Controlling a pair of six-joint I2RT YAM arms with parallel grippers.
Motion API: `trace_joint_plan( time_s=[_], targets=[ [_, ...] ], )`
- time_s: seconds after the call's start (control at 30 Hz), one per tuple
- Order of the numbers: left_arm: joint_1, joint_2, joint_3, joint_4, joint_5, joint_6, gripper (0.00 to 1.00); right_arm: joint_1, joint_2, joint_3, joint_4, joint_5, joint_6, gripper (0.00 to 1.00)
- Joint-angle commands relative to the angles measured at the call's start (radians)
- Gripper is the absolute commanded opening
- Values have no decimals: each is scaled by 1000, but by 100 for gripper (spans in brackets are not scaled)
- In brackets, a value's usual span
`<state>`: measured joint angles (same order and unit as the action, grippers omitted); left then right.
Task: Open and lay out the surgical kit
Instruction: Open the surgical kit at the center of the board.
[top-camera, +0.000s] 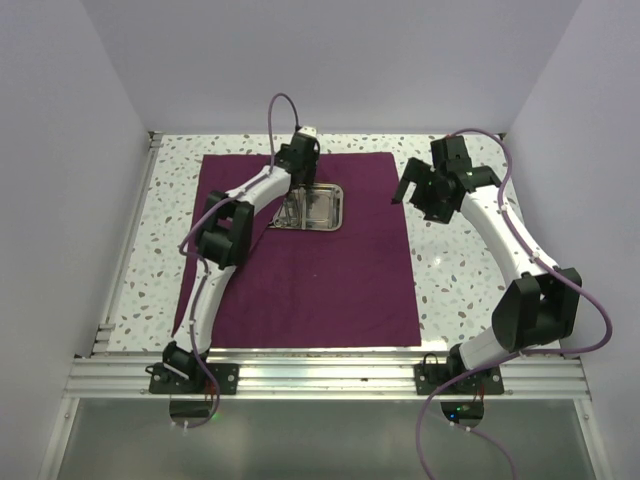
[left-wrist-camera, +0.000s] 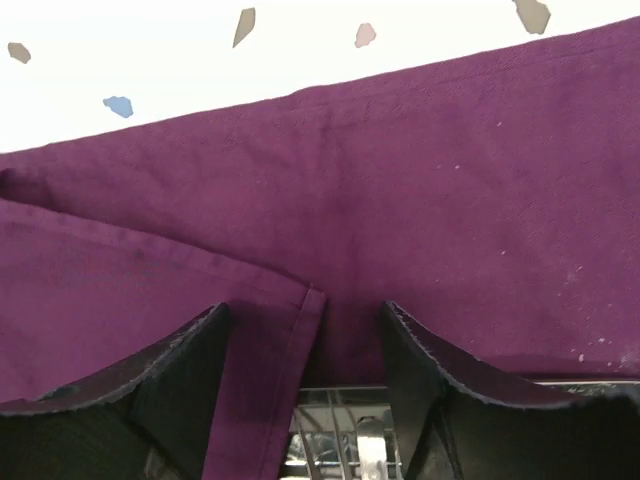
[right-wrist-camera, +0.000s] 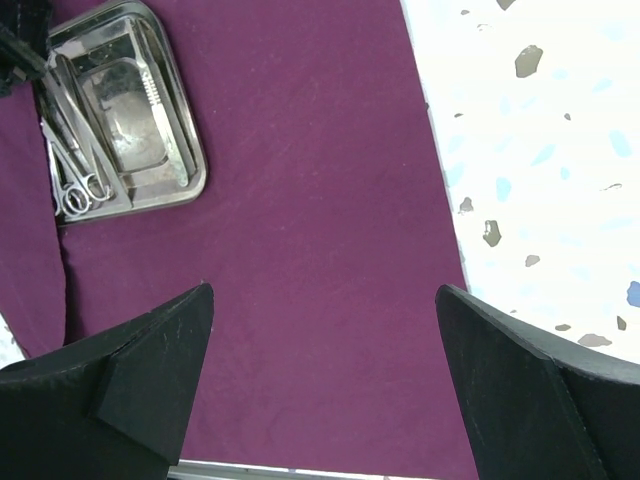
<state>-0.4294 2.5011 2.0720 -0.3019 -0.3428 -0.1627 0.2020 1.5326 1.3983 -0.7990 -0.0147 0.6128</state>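
Note:
The dark purple cloth (top-camera: 330, 280) lies spread flat on the table. On its far half sits the shiny steel tray (top-camera: 318, 208), holding ring-handled scissors (right-wrist-camera: 72, 182) and other slim silver tools. My left gripper (top-camera: 295, 175) hangs low over the tray's far edge. In the left wrist view its fingers (left-wrist-camera: 175, 380) stand apart, with a hemmed cloth flap (left-wrist-camera: 300, 330) lying between them above the tray (left-wrist-camera: 360, 430); they do not visibly pinch it. My right gripper (right-wrist-camera: 322, 290) hovers wide open over the cloth (right-wrist-camera: 300, 200) near its right edge, holding nothing, with the tray (right-wrist-camera: 125, 110) off to its left.
The speckled white tabletop (top-camera: 460, 260) borders the cloth on the left, right and far sides. Pale walls enclose the table on three sides. An aluminium rail (top-camera: 330, 375) with both arm bases runs along the near edge.

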Motion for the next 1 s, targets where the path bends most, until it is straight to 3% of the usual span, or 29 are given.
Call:
trace_joint_plan(
  time_s=[0.0,0.27,0.5,0.6,0.63,0.73,0.97],
  targets=[
    [-2,-71,-50,-19,-48,20,64,-4,8,10,-11,30,-30,97],
    [0,-99,-99,4,-84,9,57,-7,4,-39,-11,38,-53,97],
    [9,-70,-24,-3,-88,40,46,-6,-3,-65,-8,33,-62,97],
    [15,-59,-1,-6,-97,46,31,-7,-3,-70,-8,36,-70,97],
    [18,-62,0,0,-101,48,21,-7,-2,-70,-8,36,-70,96],
    [26,-90,-6,23,-136,54,3,-7,4,-64,-8,36,-74,96],
    [110,-220,-72,99,-163,117,0,-6,49,-24,6,29,-67,96]
  ],
)
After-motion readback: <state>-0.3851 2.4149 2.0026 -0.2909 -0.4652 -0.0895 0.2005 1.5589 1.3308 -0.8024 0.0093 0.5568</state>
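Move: Just under the left hand's open fingers, about 1 cm to the left and 1 cm down, lies the free corner of the folded-over cloth flap. The tray's middle is about 7 cm back and 1 cm to the right of the hand, with the scissors in it about 7 cm back and 3 cm left. From the right hand, the flap corner lies roughly 22 cm ahead, 23 cm to the left and 16 cm below. Easing back about 1 cm and left while its fingers narrow, the left hand shuts them on the cloth flap beside its corner, pinching it, then lifts it some 3 cm and draws it leftward, away from the tray, about 5 cm of leftward travel in all. The right hand, wide open and empty, sinks some 3.5 cm over the cloth's right side. ##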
